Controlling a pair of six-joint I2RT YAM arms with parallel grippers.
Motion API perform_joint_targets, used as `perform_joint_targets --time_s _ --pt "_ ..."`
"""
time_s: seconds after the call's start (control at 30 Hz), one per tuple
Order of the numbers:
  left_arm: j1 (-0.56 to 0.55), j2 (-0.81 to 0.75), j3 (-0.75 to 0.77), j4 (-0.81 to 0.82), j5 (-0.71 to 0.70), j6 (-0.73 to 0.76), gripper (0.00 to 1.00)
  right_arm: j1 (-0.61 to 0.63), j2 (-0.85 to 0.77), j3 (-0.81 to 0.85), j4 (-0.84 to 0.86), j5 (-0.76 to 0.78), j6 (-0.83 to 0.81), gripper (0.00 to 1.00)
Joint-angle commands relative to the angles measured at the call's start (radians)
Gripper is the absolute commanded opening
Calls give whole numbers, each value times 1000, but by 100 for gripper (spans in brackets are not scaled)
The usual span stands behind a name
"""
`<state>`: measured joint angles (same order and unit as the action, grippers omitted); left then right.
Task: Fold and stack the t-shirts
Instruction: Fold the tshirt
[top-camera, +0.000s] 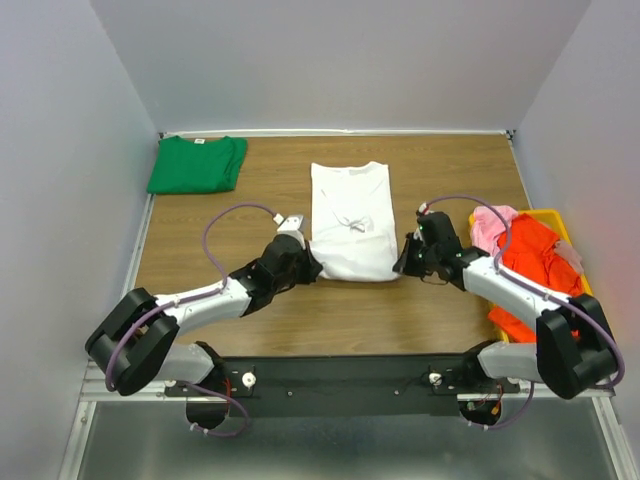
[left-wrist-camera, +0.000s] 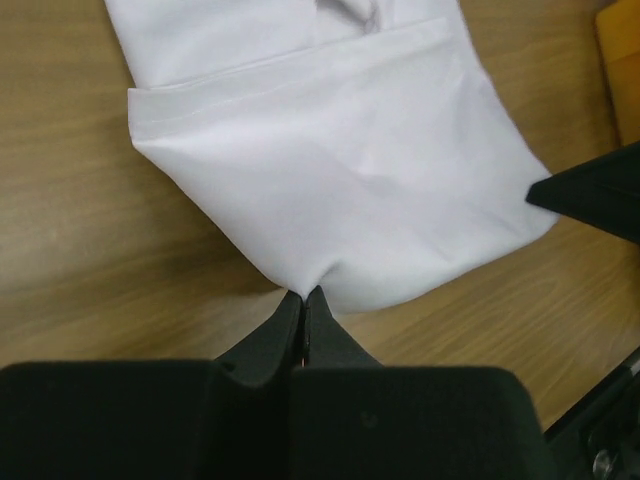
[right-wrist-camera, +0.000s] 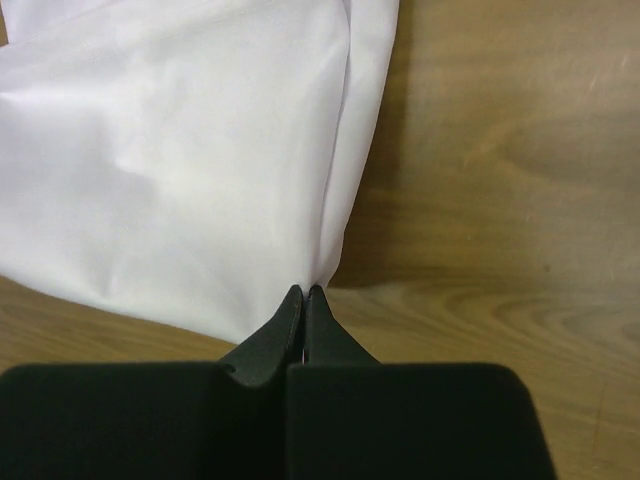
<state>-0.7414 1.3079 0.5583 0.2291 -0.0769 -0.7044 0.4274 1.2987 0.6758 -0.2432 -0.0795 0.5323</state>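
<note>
A white t-shirt (top-camera: 350, 220) lies in the middle of the table, folded into a long strip with its neck toward the back. My left gripper (top-camera: 314, 262) is shut on its near left corner, and the cloth (left-wrist-camera: 350, 170) puckers where the tips (left-wrist-camera: 305, 293) pinch it. My right gripper (top-camera: 402, 262) is shut on the near right corner, its tips (right-wrist-camera: 303, 289) closed on the edge of the cloth (right-wrist-camera: 180, 160). A folded green t-shirt (top-camera: 197, 164) rests at the back left. Pink (top-camera: 490, 226) and orange-red (top-camera: 530, 260) t-shirts lie crumpled at the right.
The crumpled shirts sit in a yellow bin (top-camera: 555, 216) at the table's right edge. Grey walls close in the back and both sides. The right gripper's black body (left-wrist-camera: 600, 190) shows at the right of the left wrist view.
</note>
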Motion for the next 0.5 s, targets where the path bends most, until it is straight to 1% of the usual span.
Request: perform_joint_targets --time_s 0.0,0.07,0.1,0.13,0.17,0.2,0.23,0.33,0.37,0.43,0.47 --pt "-42 -9 -86 -74 35 -70 0 34 -74 -116 -82 -39 80 0" --pt "-81 -12 -129 -74 43 -113 0 50 -114 -175 -85 -48 110 0" --pt "-91 -13 -139 -77 43 -124 2 51 -114 -192 -85 -52 119 1" --pt "-101 -18 -153 -83 46 -138 10 53 -137 -206 -87 -58 124 6" --pt "-116 -31 -159 -103 45 -161 30 54 -150 -215 -99 -62 132 12" --pt "-124 -44 -161 -117 39 -174 42 56 -165 -223 -106 -59 135 19" --pt "-128 -61 -166 -131 31 -184 60 56 -194 -223 -113 -54 136 33" --pt "-130 -154 -167 -174 -18 -198 69 54 -239 -193 -123 1 135 49" --pt "-128 -166 -163 -174 -61 -193 69 56 -240 -179 -123 44 133 49" --pt "-109 -177 -149 -178 -92 -167 70 54 -230 -124 -123 82 129 50" --pt "-98 -170 -126 -178 -109 -155 70 54 -199 -101 -123 145 112 51"
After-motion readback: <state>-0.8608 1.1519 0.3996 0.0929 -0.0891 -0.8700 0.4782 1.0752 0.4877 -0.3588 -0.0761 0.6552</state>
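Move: Each hand already pinches a near corner of the folded white t-shirt; the laying spot is bare table about 8 cm back, roughly 6 cm below the left hand and 4 cm below the right. The t-shirt's middle lies some 12 cm ahead of both, 9 cm to the left hand's right and 11 cm to the right hand's left. The green t-shirt sits about 26 cm ahead and 29 cm left of the left hand. Both hands pull the white t-shirt's near corners back some 8 cm and down onto the table, letting go. ##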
